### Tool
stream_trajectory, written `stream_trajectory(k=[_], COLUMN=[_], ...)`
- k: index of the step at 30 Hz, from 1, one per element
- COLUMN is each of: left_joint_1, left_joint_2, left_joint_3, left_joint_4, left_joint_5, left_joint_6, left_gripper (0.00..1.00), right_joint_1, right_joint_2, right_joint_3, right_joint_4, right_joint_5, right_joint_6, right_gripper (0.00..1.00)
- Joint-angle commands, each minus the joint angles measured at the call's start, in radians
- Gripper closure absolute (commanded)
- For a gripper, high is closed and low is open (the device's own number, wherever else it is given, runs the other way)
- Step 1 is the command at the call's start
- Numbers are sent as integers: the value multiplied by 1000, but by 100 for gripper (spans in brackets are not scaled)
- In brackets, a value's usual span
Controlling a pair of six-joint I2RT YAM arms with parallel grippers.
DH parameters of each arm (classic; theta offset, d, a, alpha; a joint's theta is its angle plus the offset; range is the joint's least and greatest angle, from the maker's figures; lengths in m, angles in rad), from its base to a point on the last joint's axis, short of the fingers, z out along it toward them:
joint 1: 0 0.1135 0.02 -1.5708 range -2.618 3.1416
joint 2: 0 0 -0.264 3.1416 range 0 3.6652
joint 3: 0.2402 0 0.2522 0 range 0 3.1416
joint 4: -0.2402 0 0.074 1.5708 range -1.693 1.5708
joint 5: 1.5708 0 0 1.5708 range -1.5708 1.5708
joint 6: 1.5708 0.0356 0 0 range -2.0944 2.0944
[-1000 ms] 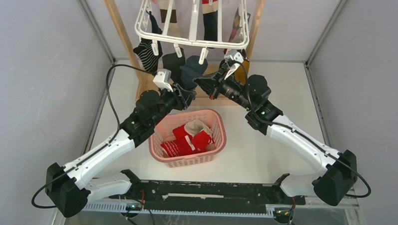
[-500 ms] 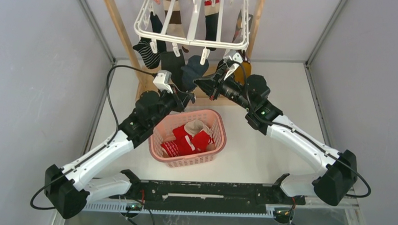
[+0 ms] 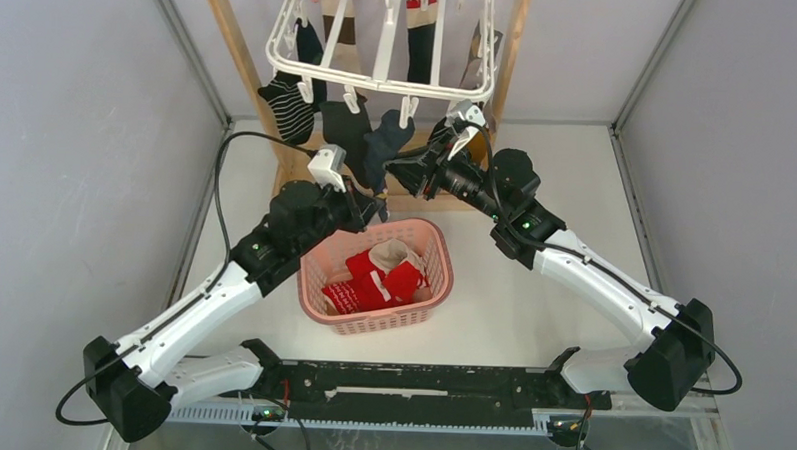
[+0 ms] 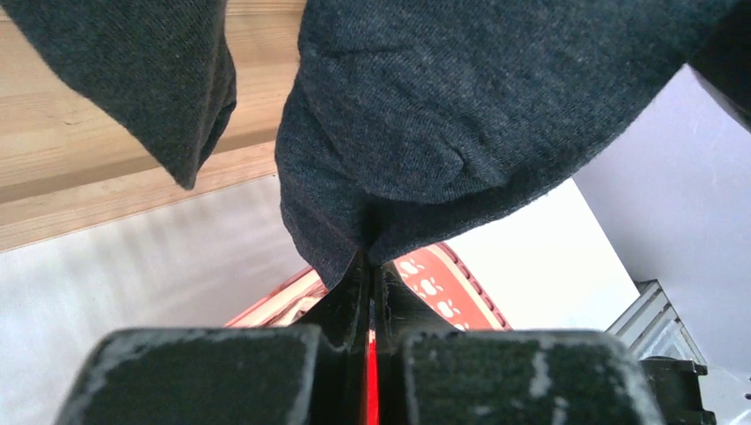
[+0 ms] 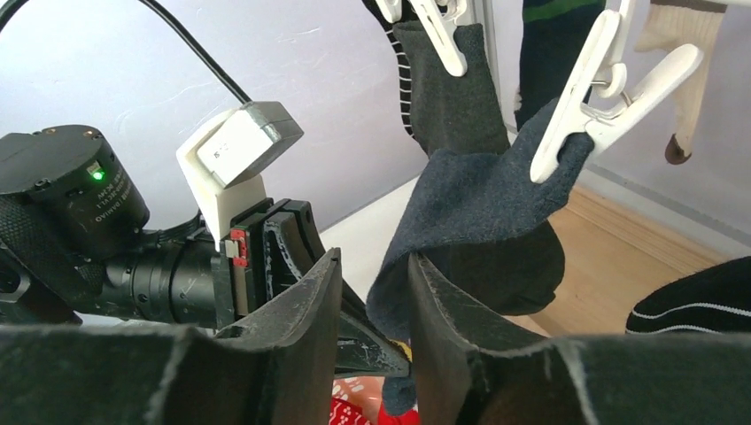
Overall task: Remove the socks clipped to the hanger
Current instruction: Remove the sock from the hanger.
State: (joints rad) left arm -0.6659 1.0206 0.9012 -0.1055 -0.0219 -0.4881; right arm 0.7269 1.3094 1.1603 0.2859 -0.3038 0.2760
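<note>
The white hanger (image 3: 379, 82) hangs from the wooden stand with several socks clipped to it. A dark grey sock (image 3: 385, 145) dangles from a front clip (image 5: 602, 88). My left gripper (image 4: 367, 261) is shut on that sock's (image 4: 460, 115) bottom edge, just above the basket. My right gripper (image 5: 376, 257) stands open right beside it, its fingers (image 5: 443, 310) apart, with a fold of the sock (image 5: 478, 204) hanging loose in the gap. A second dark sock (image 4: 150, 80) and a striped sock (image 3: 284, 106) hang to the left.
The pink basket (image 3: 435, 276) sits below both grippers, holding red socks (image 3: 378, 279). The wooden stand's base (image 4: 89, 186) lies behind the socks and its posts (image 3: 242, 64) flank the hanger. Grey walls enclose the table on both sides.
My left gripper closed on the grey sock's lower edge and drew back slightly toward the basket. My right gripper opened and released the sock. The hanger swung a little left.
</note>
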Motion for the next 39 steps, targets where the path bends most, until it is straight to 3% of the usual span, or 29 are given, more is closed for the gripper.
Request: stream_trajectory(k=[1,13,27,39], left_joint_1=[-2,17,84,116], left_joint_2=[-43,-63,-94,-96], left_joint_3=[101,158,166,167], left_joint_4=[-30,-97,-139,-149], left_joint_5=[14,51,93,159], left_joint_6=[14,8,-4,-10], left_gripper=[100,99,99,100], right_joint_1=[-2,-8,-49,-74], right_joint_2=[-6,-29,-65,-56], right_joint_3=[36,35,35,36], right_joint_4=[14,-15,-40,65], right_joint_5=[11,65,104,218], right_joint_6=[3,0,35,155], right_gripper=[58,37,26,28])
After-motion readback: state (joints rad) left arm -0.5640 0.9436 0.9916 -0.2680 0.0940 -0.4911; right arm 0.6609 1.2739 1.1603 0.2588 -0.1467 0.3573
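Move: The white clip holding the navy sock is the right gripper's target: about 7 cm ahead, 4 cm to its right and 5 cm above. From that hand, the dark grey sock hangs some 8 cm ahead, 6 cm to the left and slightly lower; the striped black sock some 8 cm ahead, 12 cm to the right and 3 cm lower. From the left gripper, already pinching the sock, the clip is about 7 cm ahead, 6 cm to the right and 11 cm above. Keep the left gripper shut on the navy sock, raise it about 3 cm, then draw it a little less to the left, easing back slightly. Meanwhile open the already parting right fingers wide, back them off the sock to the right and forward, some 5 cm in all towards its clip, dipping slightly before rising, and turn the wrist clockwise about 10 degrees. ##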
